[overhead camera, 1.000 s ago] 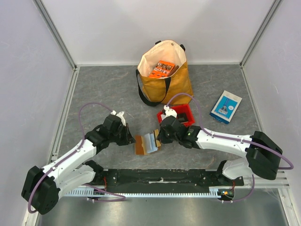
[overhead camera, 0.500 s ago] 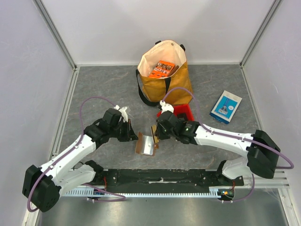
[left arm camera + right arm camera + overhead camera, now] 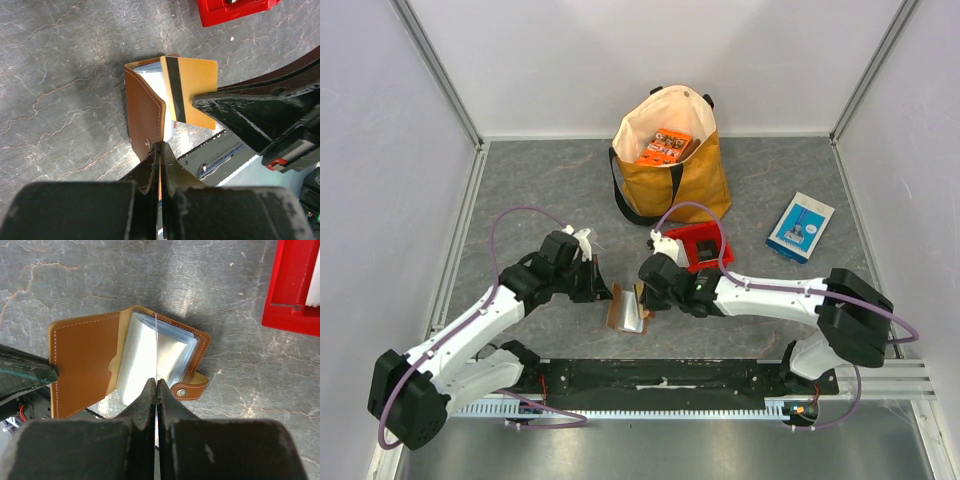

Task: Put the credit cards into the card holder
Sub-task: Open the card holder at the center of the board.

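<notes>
The brown leather card holder (image 3: 626,310) stands open and tilted near the table's front. My left gripper (image 3: 160,147) is shut on the edge of its cover (image 3: 145,112). My right gripper (image 3: 156,382) is shut on a credit card (image 3: 192,90), tan with a black stripe. In the right wrist view that card shows edge-on as a thin pale line (image 3: 156,347) over the holder's clear inner pockets (image 3: 140,357). Its leading edge meets the pockets; whether it is inside one I cannot tell. The snap tab (image 3: 189,389) hangs to the right. A white card edge (image 3: 314,290) shows in the red bin.
The red plastic bin (image 3: 705,245) sits just behind the right gripper (image 3: 642,296). A tan tote bag (image 3: 670,165) with an orange packet (image 3: 665,146) stands at the back. A blue-and-white box (image 3: 800,227) lies at the right. A black rail (image 3: 660,378) runs along the near edge.
The left gripper has lifted the holder's cover, so the holder no longer lies flat. The right gripper has moved left with the card, over the open pockets.
</notes>
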You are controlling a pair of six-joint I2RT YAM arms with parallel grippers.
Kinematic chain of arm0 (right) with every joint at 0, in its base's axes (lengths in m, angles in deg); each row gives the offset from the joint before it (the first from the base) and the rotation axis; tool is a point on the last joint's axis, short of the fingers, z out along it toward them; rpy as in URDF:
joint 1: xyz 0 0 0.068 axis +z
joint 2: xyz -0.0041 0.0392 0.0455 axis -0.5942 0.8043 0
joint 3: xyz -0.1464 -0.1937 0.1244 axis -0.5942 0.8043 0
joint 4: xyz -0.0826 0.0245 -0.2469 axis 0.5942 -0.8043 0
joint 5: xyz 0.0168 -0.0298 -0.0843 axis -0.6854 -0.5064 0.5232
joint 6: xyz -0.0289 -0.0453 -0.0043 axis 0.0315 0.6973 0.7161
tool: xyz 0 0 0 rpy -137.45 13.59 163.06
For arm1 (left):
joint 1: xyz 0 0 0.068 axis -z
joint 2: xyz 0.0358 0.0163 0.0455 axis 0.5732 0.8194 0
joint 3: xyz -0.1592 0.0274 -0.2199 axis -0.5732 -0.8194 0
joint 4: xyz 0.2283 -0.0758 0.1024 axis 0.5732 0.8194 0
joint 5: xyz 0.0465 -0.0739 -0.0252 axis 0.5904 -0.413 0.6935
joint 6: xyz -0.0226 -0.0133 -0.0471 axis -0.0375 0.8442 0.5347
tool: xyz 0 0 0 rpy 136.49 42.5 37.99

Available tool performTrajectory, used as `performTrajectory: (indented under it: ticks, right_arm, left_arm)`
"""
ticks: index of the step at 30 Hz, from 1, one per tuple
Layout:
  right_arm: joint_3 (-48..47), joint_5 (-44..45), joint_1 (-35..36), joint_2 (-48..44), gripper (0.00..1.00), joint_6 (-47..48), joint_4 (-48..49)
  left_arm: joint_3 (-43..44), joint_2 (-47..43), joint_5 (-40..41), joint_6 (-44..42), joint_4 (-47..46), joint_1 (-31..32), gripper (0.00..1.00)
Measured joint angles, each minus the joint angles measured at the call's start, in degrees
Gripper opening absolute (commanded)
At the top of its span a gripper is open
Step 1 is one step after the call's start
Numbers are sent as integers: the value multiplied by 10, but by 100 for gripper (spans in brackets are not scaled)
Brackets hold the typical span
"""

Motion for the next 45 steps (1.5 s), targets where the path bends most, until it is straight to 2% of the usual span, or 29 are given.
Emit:
performTrajectory:
  ticks: [6, 20, 40, 45]
  right_arm:
    - [6, 20, 7, 26, 0, -14, 5]
    - [59, 32, -8, -8, 0, -24, 9]
    - [114, -58, -40, -40, 0, -31, 79]
    - [115, -118, -40, -58, 0, -25, 144]
  left_arm:
    - [-2, -12, 4, 5, 0, 0, 2]
    - [-43, -25, 32, 21, -6, 0, 2]
    - [-127, -33, 66, 66, -39, 0, 2]
    - [-155, -19, 65, 83, -69, 0, 2]
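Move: The left hand's shut fingers already hold the outer edge of the half-raised left cover; the card holder's middle lies about 4 cm to that hand's right, 3 cm back and 8 cm below. The right hand still holds the gold card upright, and the holder lies some 3 cm to its left, 2 cm back and 5 cm below. The red tray stands about 13 cm to the right hand's right and 11 cm farther out, some 6 cm below. The left hand keeps the left cover's outer edge at its shut fingertips and carries it down about 8 cm towards the board, drawing roughly 3 cm left and 2 cm back while turning some 10 degrees counter-clockwise. Meanwhile the right hand, still gripping the gold card, dips about 3 cm and shifts 3 cm right over the open holder, then sweeps back left and up by as much with a slight roll, bringing the card up against the right side of the clear sleeve. ##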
